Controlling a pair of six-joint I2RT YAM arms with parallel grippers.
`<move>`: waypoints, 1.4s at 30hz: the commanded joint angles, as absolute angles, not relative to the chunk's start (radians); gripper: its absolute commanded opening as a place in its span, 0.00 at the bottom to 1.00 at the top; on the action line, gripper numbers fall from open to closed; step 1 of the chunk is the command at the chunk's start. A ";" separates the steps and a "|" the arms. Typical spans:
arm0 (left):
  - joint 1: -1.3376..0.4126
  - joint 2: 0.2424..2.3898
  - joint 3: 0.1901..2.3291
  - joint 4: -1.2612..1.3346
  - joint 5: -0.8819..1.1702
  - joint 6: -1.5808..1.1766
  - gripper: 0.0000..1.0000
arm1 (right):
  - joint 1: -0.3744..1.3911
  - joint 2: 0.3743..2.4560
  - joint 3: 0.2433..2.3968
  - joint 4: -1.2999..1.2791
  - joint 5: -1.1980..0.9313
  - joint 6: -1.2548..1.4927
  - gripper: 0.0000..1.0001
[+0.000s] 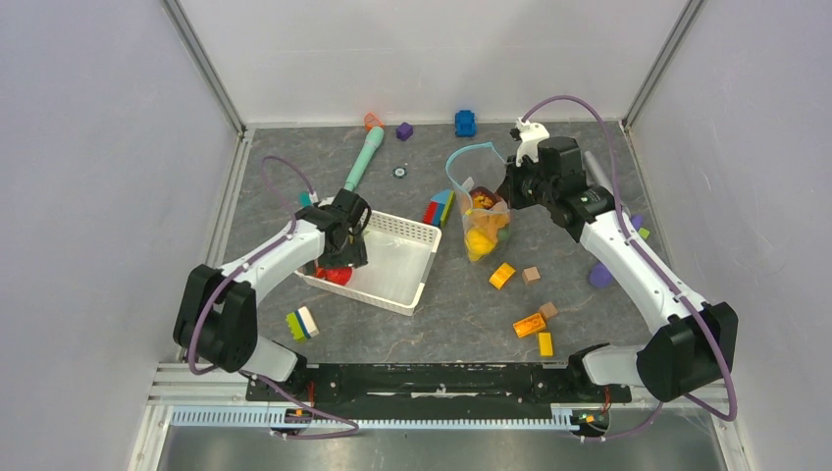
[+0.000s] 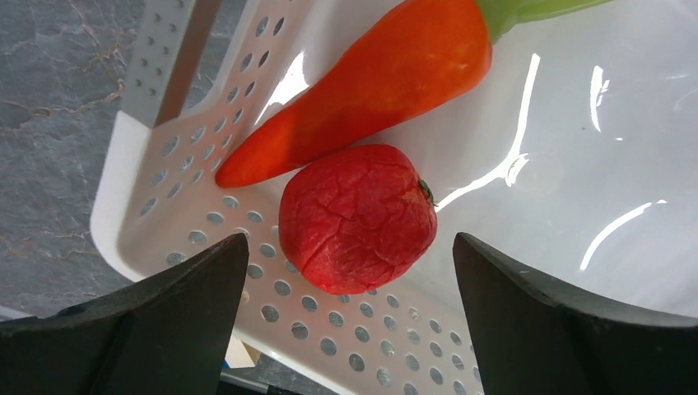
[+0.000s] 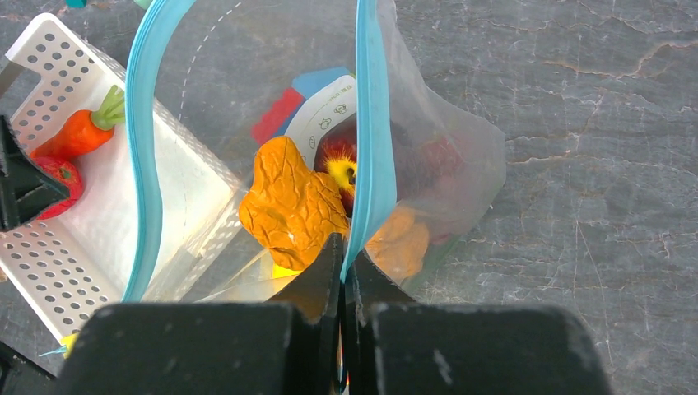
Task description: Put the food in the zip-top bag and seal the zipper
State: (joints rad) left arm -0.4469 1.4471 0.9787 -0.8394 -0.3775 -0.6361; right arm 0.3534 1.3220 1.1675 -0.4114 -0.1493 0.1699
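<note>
The clear zip-top bag (image 1: 481,221) hangs open-mouthed, with my right gripper (image 1: 512,186) shut on one side of its light-blue zipper (image 3: 372,123). Inside it lie an orange-yellow food piece (image 3: 292,202) and a red one (image 3: 333,156). My left gripper (image 2: 350,239) stands wide open inside the white mesh basket (image 2: 165,173), just above a round red fruit (image 2: 355,218) that lies between its fingers, untouched. An orange carrot (image 2: 370,86) with a green top lies right behind the fruit. In the top view the left gripper (image 1: 343,245) is over the basket's left corner.
A teal marker-shaped toy (image 1: 363,159), a blue toy (image 1: 465,123) and a purple block (image 1: 404,130) lie at the back. Orange and wooden blocks (image 1: 529,325) are scattered front right, a striped block (image 1: 301,323) front left. Red-blue blocks (image 1: 439,209) sit between basket and bag.
</note>
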 commanded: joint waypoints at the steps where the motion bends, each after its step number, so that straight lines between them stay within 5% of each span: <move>1: -0.439 1.490 0.964 -0.792 -0.358 -0.667 1.00 | 0.354 1.313 1.166 -0.377 -0.146 0.162 0.01; 6: -0.439 1.511 0.958 -0.765 -0.306 -0.660 0.90 | 0.354 1.311 1.163 -0.378 -0.136 0.166 0.01; 27: -0.439 1.409 1.024 -0.636 -0.172 -0.631 0.03 | 0.354 1.301 1.163 -0.378 -0.136 0.165 0.01; 42: -0.460 1.351 1.237 -0.097 0.392 -0.571 0.02 | 0.355 1.285 1.158 -0.357 -0.221 0.151 0.01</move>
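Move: The tomato sits between the left hand's open fingers, about 3 cm below them and 1 cm to the right. From that hand the carrot lies about 5 cm ahead, 2 cm right and 4 cm down, and the bag mouth some 30 cm right, 12 cm ahead and 12 cm higher, with the red-blue block on the way, 22 cm right and 14 cm ahead on the table. From the right hand the tomato is some 38 cm left, 12 cm back and 18 cm down. The left hand sinks about 2 cm over the tomato and its fingers close from wide open until they pinch it, drifting a few centimetres right as they shut. It then lifts the tomato out of the basket, slowly at first and then fast, about 18 cm up while heading right and forward towards the bag mouth, the wrist turning some 55 degrees so the fingers swing from pointing down to pointing right and forward; the right hand stays put, still pinching the bag's rim to hold it open. ##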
